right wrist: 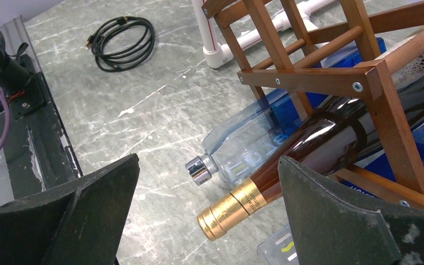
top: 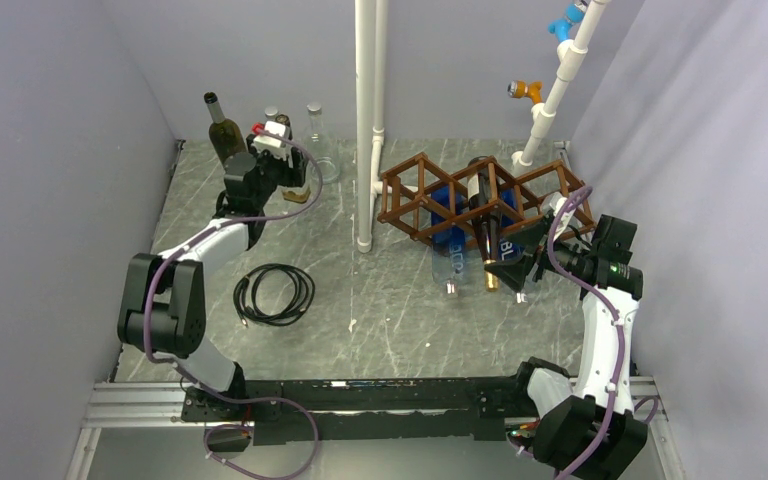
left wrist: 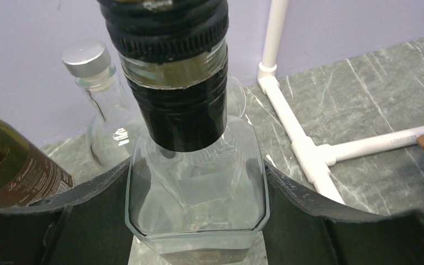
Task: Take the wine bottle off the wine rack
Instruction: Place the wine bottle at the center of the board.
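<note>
The brown wooden wine rack point(top: 406, 180) point(right wrist: 309, 80) stands right of centre. A dark wine bottle point(top: 480, 215) point(right wrist: 309, 143) lies in a middle cell, its gold-foil neck point(right wrist: 234, 207) sticking out towards the front. My right gripper point(top: 515, 270) point(right wrist: 208, 160) is open in front of the rack, with the neck below its fingers and untouched. At the back left, my left gripper point(top: 282, 170) point(left wrist: 196, 182) is shut on a clear square glass bottle point(left wrist: 196, 193) with a black cap, one finger point(left wrist: 88, 221) pressed to each side.
A blue-tinted clear bottle point(right wrist: 243, 149) with a silver cap lies in the rack beside the wine bottle. A green bottle point(top: 224, 130) point(left wrist: 11, 165) and a clear one point(left wrist: 102, 110) stand by the left gripper. There is also a white pipe frame point(top: 365, 120) and a coiled black cable point(top: 275, 293).
</note>
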### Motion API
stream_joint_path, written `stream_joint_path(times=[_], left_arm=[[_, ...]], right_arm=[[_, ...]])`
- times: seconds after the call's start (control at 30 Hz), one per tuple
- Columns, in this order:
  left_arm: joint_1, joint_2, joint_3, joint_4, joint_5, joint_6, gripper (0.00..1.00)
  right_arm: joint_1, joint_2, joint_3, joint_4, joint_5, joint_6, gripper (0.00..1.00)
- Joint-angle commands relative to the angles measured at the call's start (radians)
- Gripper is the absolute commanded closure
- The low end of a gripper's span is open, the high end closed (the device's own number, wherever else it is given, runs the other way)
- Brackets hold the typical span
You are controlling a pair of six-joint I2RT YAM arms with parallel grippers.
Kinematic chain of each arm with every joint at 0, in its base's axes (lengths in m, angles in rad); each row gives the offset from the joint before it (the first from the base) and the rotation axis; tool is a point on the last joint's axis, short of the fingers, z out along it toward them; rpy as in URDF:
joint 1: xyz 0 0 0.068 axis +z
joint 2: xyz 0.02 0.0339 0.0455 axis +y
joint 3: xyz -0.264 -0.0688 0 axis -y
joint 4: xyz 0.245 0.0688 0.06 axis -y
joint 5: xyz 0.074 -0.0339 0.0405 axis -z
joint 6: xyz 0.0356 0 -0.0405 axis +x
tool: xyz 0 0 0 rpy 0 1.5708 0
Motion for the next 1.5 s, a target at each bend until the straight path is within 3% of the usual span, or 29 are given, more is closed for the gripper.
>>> stream_joint_path(times=[0.0, 1.07, 1.3, 1.47], left_arm=[[0.005, 0.026, 0.114, 0.255, 0.019, 0.016, 1.00], [0.006, 0.285, 0.310, 0.270, 0.006, -0.026, 1.00], [0.006, 0.314, 0.327, 0.254, 0.018, -0.058, 0.89], [0.005, 0.311, 0.308, 0.257, 0.018, -0.070, 0.66]], right_arm=[[0.008, -0.003, 0.001, 0.031, -0.010, -0.011, 0.00], [0.029, 0.010, 0.002, 0.028, 0.004, -0.022, 0.00], [0.034, 0.016, 0.004, 0.023, 0.010, -0.028, 0.00], [0.038, 0.017, 0.005, 0.021, 0.014, -0.031, 0.00]])
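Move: Some 8 cm ahead of the left hand, 1 cm to its right and about 17 cm below lies the free spot on the board for the wine bottle it holds upright. Beyond that spot stand two clear bottles, the left one about 13 cm ahead and 4 cm left of the hand, the right one 14 cm ahead and 5 cm right; the green bottle is 12 cm ahead, 11 cm left. From the right hand the spot is roughly 32 cm ahead, 37 cm left and 17 cm below. Carrying the upright wine bottle forward towards the clear bottles, the left hand goes about 8 cm out while sinking some 4.5 cm; the forward travel eases off and the last part is mostly straight down towards the board. The fingers keep their hold on the bottle's body, and the wrist stays practically level. ##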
